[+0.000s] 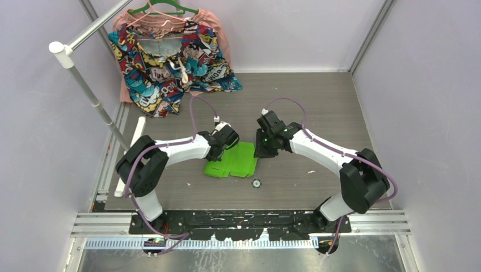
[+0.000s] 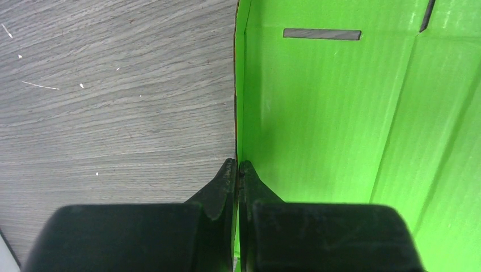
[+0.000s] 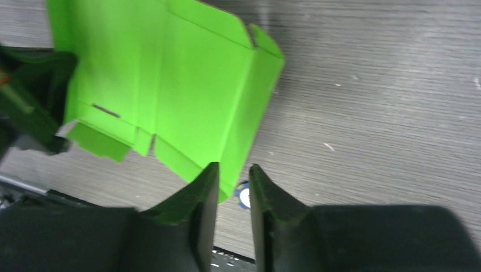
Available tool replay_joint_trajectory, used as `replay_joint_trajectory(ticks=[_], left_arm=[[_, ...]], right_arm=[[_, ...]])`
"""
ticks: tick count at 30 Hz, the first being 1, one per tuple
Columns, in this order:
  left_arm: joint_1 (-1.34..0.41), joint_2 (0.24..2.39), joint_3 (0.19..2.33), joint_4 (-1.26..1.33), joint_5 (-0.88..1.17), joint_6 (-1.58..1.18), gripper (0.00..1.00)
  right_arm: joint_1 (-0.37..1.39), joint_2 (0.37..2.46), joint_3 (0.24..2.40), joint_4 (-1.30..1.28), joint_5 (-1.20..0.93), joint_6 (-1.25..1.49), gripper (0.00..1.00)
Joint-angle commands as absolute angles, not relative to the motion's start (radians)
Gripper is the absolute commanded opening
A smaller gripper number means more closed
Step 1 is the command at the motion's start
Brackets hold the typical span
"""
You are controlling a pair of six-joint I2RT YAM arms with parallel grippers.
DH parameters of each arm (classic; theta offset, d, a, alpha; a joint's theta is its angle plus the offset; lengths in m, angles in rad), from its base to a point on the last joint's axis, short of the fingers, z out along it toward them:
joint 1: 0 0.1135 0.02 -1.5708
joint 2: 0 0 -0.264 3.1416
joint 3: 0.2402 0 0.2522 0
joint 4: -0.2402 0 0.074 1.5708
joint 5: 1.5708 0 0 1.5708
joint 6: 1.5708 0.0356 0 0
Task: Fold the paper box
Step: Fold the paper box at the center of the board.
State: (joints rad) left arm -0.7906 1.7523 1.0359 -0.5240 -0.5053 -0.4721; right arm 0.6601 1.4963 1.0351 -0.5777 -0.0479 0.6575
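Observation:
The paper box is a flat lime-green die-cut sheet with flaps and a slot, lying on the table between the two arms. My left gripper is shut on the sheet's left edge, and the panel spreads to the right of the fingers. In the top view that gripper sits at the sheet's far left corner. My right gripper is open, its jaws a little apart at the sheet's right edge; a green tip pokes into the gap, unclamped. From above, the right gripper stands at the sheet's right edge.
A small blue-and-white disc lies on the table just in front of the sheet, also seen between the right fingers. A colourful patterned garment hangs at the back left. A white rack pole slants along the left side.

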Motion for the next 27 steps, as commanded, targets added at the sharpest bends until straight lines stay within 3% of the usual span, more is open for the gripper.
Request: replay_joint_trajectory(ticks=[1,8,27], left_arm=[[-0.792,1.757,1.018,-0.534,-0.474,-0.492,0.0],[-0.79,1.758,0.999,-0.488,-0.417,-0.493,0.0],[-0.79,1.743,0.976,-0.452,-0.368,-0.512,0.0]], right_arm=[[0.621,1.416,0.99,-0.564,-0.03,0.668,0.37],[0.601,1.387,0.946,-0.554,-0.027,0.673,0.48],[0.596,1.459,0.908,-0.482,-0.035,0.695,0.51]])
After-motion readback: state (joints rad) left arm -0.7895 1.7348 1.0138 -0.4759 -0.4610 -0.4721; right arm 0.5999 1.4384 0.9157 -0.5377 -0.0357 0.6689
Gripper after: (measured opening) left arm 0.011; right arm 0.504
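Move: The left gripper already pinches the box's left wall; from it the middle of the box lies about 7 cm to the right, level fore and aft and 1 cm lower. From the right gripper, the box's right wall is some 7 cm below and only about 1 cm to the left. The box's near flap lies 5 cm back and 7 cm left of this gripper, and the poker chip 9 cm straight back, both about 8 cm down. Slide the right gripper about 3 cm to the right, quickly, to hang outside the box's right wall, opening its fingers from about a quarter to half on the way; then ease it down until it is some 2 cm lower, without touching the box. Keep the left fingers shut on the left wall and draw it about 1 cm to the right. ##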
